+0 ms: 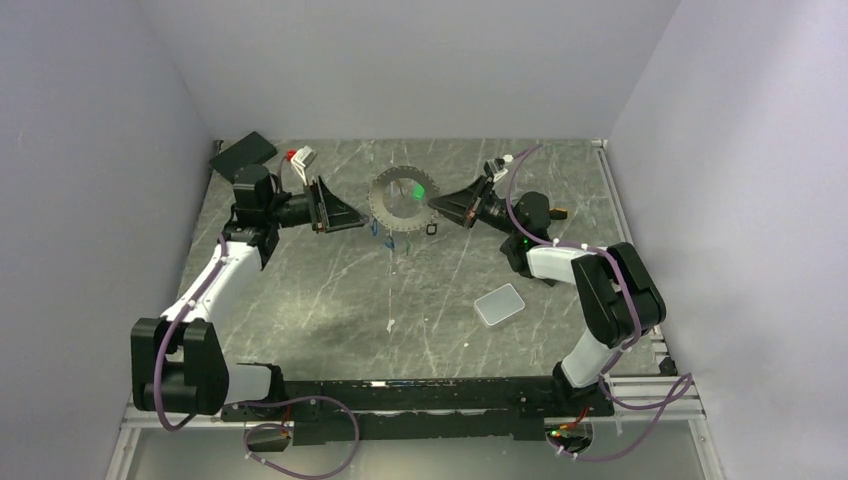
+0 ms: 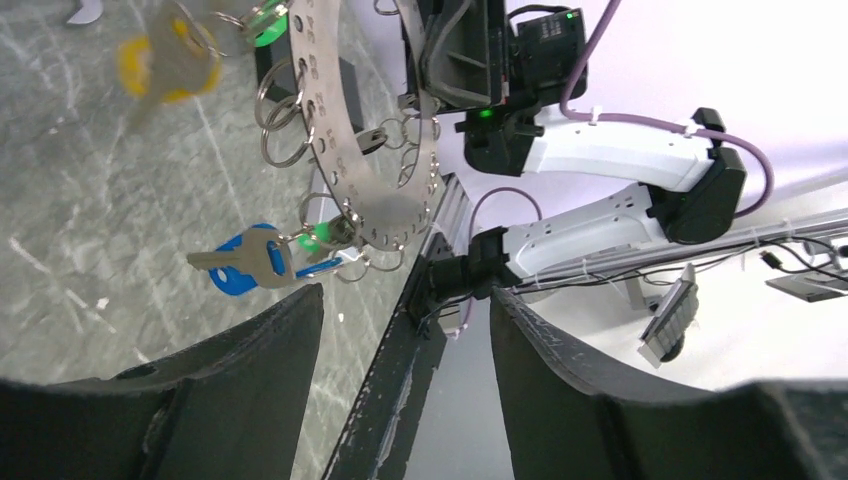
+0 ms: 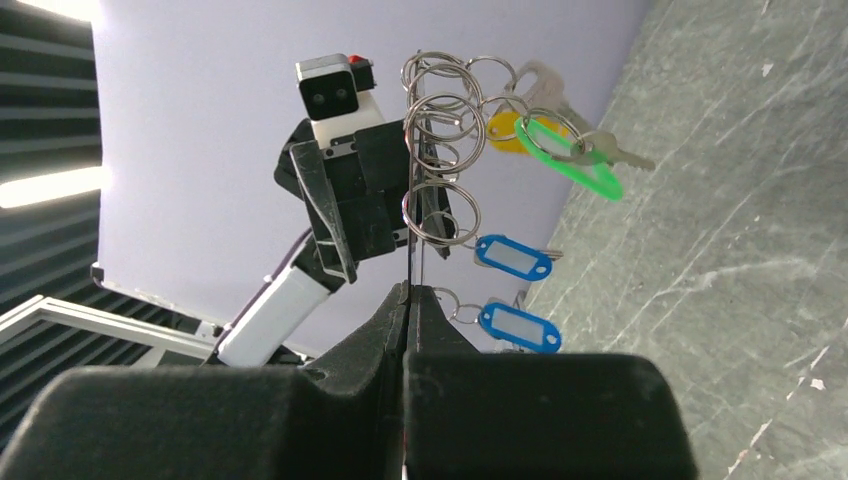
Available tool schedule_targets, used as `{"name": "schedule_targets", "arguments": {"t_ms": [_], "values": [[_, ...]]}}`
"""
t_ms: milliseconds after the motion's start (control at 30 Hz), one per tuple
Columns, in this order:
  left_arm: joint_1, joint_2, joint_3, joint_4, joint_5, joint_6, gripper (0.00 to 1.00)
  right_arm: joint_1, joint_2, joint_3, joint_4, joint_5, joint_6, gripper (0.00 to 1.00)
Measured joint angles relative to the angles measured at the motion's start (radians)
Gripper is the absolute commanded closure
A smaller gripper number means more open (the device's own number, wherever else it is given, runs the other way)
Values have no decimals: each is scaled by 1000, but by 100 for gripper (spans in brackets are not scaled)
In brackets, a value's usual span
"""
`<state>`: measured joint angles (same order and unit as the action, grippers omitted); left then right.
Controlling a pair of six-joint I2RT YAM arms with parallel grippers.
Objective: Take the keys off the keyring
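The keyring point(image 1: 400, 197), a flat toothed metal hoop, is held roughly level above the table's far middle. My right gripper point(image 1: 432, 203) is shut on its right edge; in the right wrist view the fingers point(image 3: 410, 290) pinch the thin edge-on keyring point(image 3: 415, 235). Split rings, blue tags point(image 3: 512, 256), a green tag point(image 3: 570, 155) and a yellow-headed key point(image 3: 505, 128) dangle from it. My left gripper point(image 1: 355, 215) is open just left of the hoop, touching nothing. Its wrist view shows the keyring band point(image 2: 375, 180) and a blue-headed key point(image 2: 245, 262) above its tips point(image 2: 405, 295).
A grey rounded square pad point(image 1: 499, 304) lies on the table in front of the right arm. A black flat object point(image 1: 243, 152) sits at the back left corner. Walls close in the table on three sides.
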<state>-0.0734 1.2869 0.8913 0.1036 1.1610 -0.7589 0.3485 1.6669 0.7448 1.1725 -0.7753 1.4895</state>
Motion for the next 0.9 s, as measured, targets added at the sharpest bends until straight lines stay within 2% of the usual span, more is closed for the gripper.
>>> {"name": "schedule_targets", "arguments": {"t_ms": [100,367,600,800,900], "values": [[-16,10,-20,100,2,-76,40,1,0,0,11,16,12,100],[-55,37,-20,193,-2,-144,54,23,0,0,40,35,26,100],[-67,58,-20,245,-4,-191,60,44,0,1,64,58,26,100],[-67,69,-20,259,-6,-209,71,66,0,2,78,69,22,100],[-66,70,-20,259,-6,-210,80,72,0,8,80,69,21,100]]}}
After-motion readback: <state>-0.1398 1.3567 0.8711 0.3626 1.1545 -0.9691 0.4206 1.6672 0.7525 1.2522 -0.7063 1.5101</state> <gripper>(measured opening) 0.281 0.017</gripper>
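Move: The left hand's open fingers face the keyring's left rim and the small split rings on it, about 4 cm to its right and 2 cm ahead, at about its own height. The blue tags hang some 4 cm below it, 4 cm to its right and level in reach; the green tag is about 10 cm right, 5 cm ahead and 3 cm lower. The right hand pinches the keyring's other side, with that left rim roughly 9 cm to its left and 2 cm back. The left fingers come in around the keyring's left rim and its small split ring and narrow from wide to roughly a third open; a firm hold can't be seen. The left hand reaches about 2.5 cm right and rises slightly, then nearly stands while closing. The right hand keeps its pinch and carries the keyring up and left, about 2 cm each, and slightly back, to meet it. ##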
